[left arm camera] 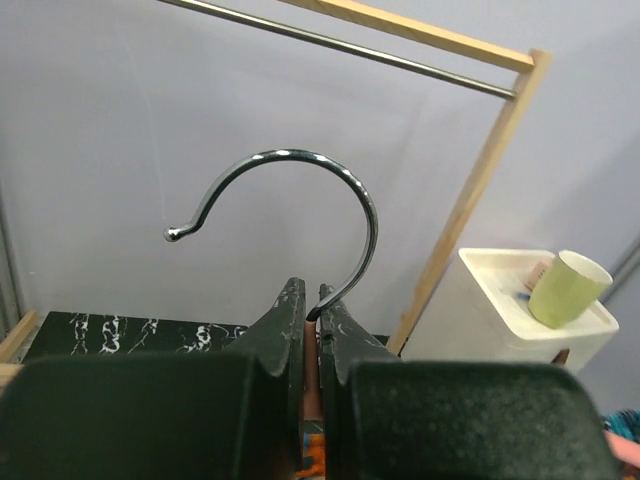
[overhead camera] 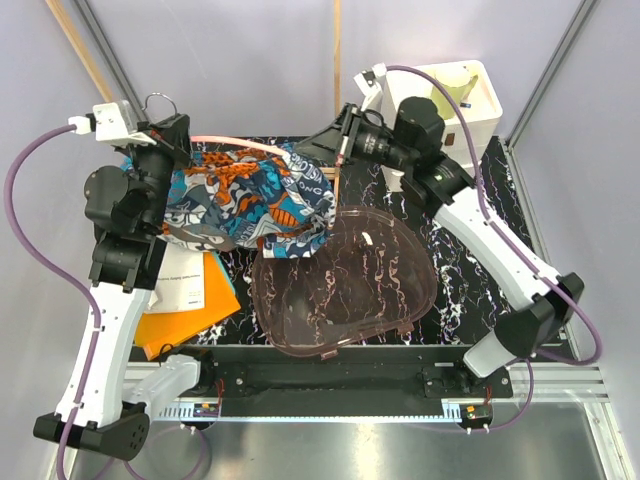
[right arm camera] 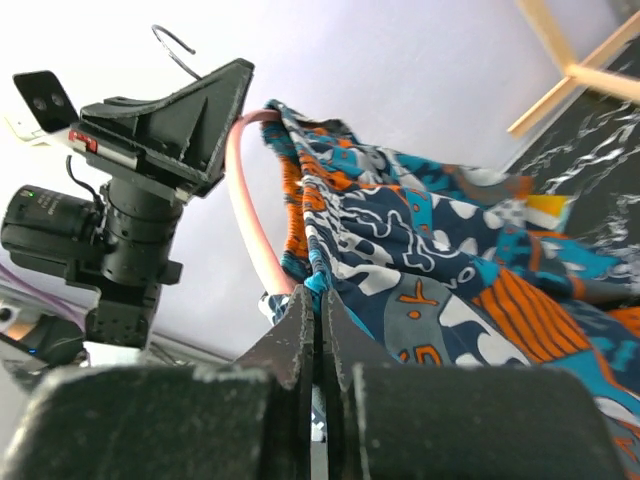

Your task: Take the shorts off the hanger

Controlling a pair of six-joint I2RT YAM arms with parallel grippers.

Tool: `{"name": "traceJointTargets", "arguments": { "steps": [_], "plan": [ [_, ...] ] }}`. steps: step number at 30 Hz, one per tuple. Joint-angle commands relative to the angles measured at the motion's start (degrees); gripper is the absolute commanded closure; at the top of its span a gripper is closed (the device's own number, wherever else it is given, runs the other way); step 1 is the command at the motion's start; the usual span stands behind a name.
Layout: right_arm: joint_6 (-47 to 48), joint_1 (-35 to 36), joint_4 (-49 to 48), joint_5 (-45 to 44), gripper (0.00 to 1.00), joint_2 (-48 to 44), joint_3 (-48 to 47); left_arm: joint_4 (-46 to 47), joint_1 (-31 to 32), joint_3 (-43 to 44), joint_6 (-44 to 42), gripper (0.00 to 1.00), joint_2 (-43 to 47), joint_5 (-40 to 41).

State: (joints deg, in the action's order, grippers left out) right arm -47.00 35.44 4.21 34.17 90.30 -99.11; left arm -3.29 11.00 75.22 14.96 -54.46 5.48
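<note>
The shorts (overhead camera: 250, 195), printed in blue, teal, orange and white, hang bunched on the salmon-pink hanger (overhead camera: 228, 140) above the table's back left. My left gripper (overhead camera: 172, 133) is shut on the hanger's neck just below the metal hook (left arm camera: 300, 165); the pink stem sits between its jaws (left arm camera: 312, 300). My right gripper (overhead camera: 312, 150) is at the shorts' right end, shut on a fold of the waistband (right arm camera: 320, 292). In the right wrist view the hanger (right arm camera: 245, 200) curves up to the left gripper (right arm camera: 190, 110), and the shorts (right arm camera: 450, 250) spread to the right.
A clear pinkish plastic lid (overhead camera: 340, 280) lies on the black marbled table (overhead camera: 480, 250) under the shorts' lower edge. An orange folder with white paper (overhead camera: 185, 300) sits front left. A white bin with a green cup (overhead camera: 460, 95) stands back right. Wooden rods (overhead camera: 337, 40) rise behind.
</note>
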Motion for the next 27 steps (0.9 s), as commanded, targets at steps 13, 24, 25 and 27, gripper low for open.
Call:
{"name": "traceJointTargets", "arguments": {
  "steps": [13,24,25,27],
  "plan": [
    [6.84,-3.27,-3.59,0.28,1.00,-11.02,15.61,8.03,-0.72,6.52,25.37,1.00,0.67,15.09],
    [7.28,-5.64,-5.44,-4.29,1.00,-20.33,24.57,9.97,-0.72,5.91,27.67,1.00,1.28,15.80],
    [7.45,-5.99,-5.44,-4.38,1.00,-20.86,25.80,9.97,-0.72,4.77,27.84,1.00,1.80,16.23],
    [7.36,-6.35,-5.44,-4.55,1.00,-22.18,26.68,10.23,-0.72,3.71,29.42,1.00,2.33,16.58]
  ]
}}
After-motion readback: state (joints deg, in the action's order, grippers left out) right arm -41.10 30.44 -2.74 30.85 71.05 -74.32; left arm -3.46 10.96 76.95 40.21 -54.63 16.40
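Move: About 2 cm to the left of the right fingers and level with them is the hanger's right end, still inside the waistband they pinch. The bulk of the shorts hangs some 8 cm left, 4 cm back and 12 cm below the right hand; the rack's post stands roughly 12 cm ahead, 6 cm right and 10 cm down. From the left hand, shut on the hanger's neck, that right end is about 17 cm right, 3 cm back and 5 cm down. Drawing the pinched waistband off the hanger's right end, the right hand goes about 7 cm right, sinking some 3 cm and easing back. The left hand keeps its grip on the neck and rolls nearly 30 degrees, lifting the hanger's right arm; it drifts slightly left, dips, then rises at the end. ##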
